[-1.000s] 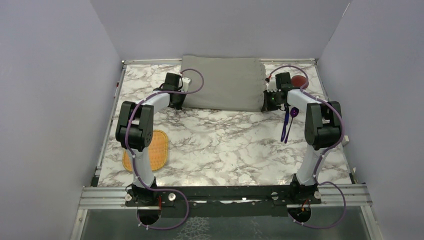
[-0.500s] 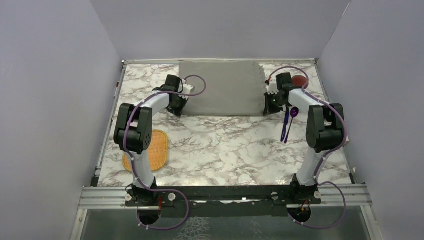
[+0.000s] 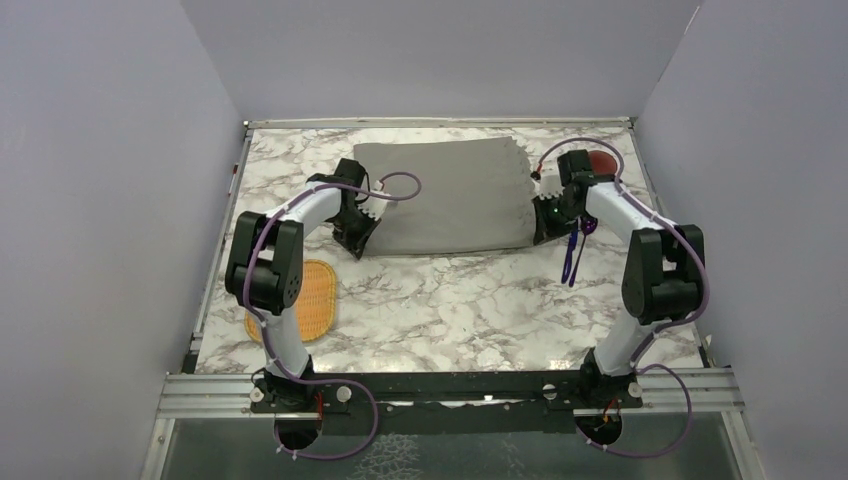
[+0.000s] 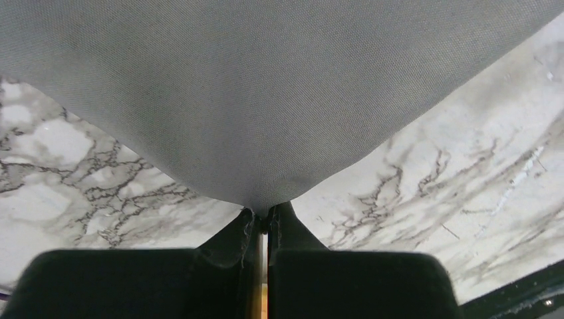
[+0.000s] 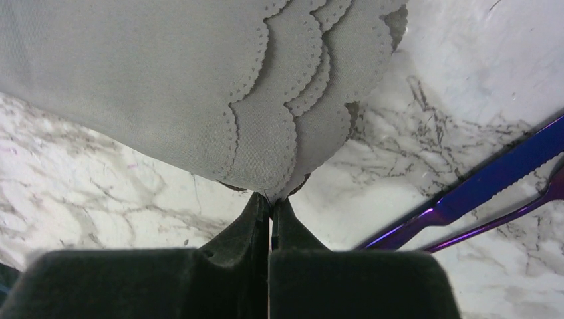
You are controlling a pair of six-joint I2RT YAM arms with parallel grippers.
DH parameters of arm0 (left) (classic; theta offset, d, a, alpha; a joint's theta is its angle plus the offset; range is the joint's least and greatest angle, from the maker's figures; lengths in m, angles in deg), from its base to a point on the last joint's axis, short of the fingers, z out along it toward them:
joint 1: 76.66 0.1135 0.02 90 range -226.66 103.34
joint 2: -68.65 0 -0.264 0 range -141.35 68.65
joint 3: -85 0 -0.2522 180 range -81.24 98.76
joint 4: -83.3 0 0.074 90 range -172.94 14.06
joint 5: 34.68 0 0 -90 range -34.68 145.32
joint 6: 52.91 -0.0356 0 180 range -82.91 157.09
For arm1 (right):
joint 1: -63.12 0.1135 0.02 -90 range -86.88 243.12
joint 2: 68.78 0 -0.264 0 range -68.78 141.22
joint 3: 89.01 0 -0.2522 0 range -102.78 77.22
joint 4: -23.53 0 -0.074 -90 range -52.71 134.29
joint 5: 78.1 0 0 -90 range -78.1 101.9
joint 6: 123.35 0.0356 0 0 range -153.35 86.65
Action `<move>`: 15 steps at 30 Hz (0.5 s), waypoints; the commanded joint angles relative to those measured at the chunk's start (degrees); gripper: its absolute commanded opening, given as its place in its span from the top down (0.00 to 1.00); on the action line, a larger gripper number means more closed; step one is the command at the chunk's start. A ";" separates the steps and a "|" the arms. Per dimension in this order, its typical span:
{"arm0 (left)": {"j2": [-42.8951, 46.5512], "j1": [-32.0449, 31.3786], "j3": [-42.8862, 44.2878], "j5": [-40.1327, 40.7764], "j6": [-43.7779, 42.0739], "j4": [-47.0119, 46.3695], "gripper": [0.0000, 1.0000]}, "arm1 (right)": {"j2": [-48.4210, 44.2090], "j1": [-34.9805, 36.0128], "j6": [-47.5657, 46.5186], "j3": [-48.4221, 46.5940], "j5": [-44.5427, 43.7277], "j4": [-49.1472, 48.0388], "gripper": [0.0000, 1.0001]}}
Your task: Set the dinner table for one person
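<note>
A folded grey tablecloth with a scalloped right edge lies on the marble dinner table (image 3: 450, 300), towards the back. My left gripper (image 3: 358, 240) is shut on the tablecloth's near left corner (image 4: 263, 199). My right gripper (image 3: 541, 232) is shut on its near right scalloped corner (image 5: 273, 179). Both corners are pinched between the black fingertips (image 4: 282, 222) (image 5: 289, 222) just above the table. Purple cutlery (image 3: 572, 252) lies right beside the right gripper, and its shiny handles (image 5: 485, 189) show in the right wrist view.
An orange woven plate (image 3: 305, 300) sits near the left arm at the front left. A red round object (image 3: 601, 162) lies at the back right corner, partly behind the right arm. Grey walls close in the table on three sides.
Both grippers have pulled the tablecloth towards the near side of the table. Its front edge now lies closer to the middle, and the right gripper is still clear of the purple cutlery.
</note>
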 commanded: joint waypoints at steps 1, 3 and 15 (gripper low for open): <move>3.72 -0.02 0.58 -2.34 -3.41 8.28 1.00 | -3.99 -0.05 -4.30 1.81 -0.81 5.76 0.99; 4.32 -0.17 1.25 -2.92 -3.67 9.70 1.00 | -5.10 -0.04 -5.16 2.43 -1.18 6.59 0.99; 8.43 -1.98 2.63 -3.53 -4.12 15.77 1.00 | -12.67 -0.05 -8.74 5.82 0.50 10.75 0.99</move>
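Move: Each hand already pinches a near corner of the grey tablecloth, about 2 cm above the table on the left and 4 cm on the right. The bare table towards the bases lies about 13 cm back and 17 cm right of the left hand, and about 16 cm back and 17 cm left of the right hand. The wicker tray's middle is some 11 cm back and 13 cm left of the left hand; from the right hand, the knife is level and 7 cm right, the spoon level and 10 cm right. Keeping hold of the two near corners, both hands together draw the tablecloth back towards the bases, the right about 4.5 cm and the left nearer 3.5 cm, over the bare near part of the table. They rise as they come, the left just as much as it goes back and the right only about 2 cm; both slow down towards the end, with fingers shut and wrists turning only slightly. ##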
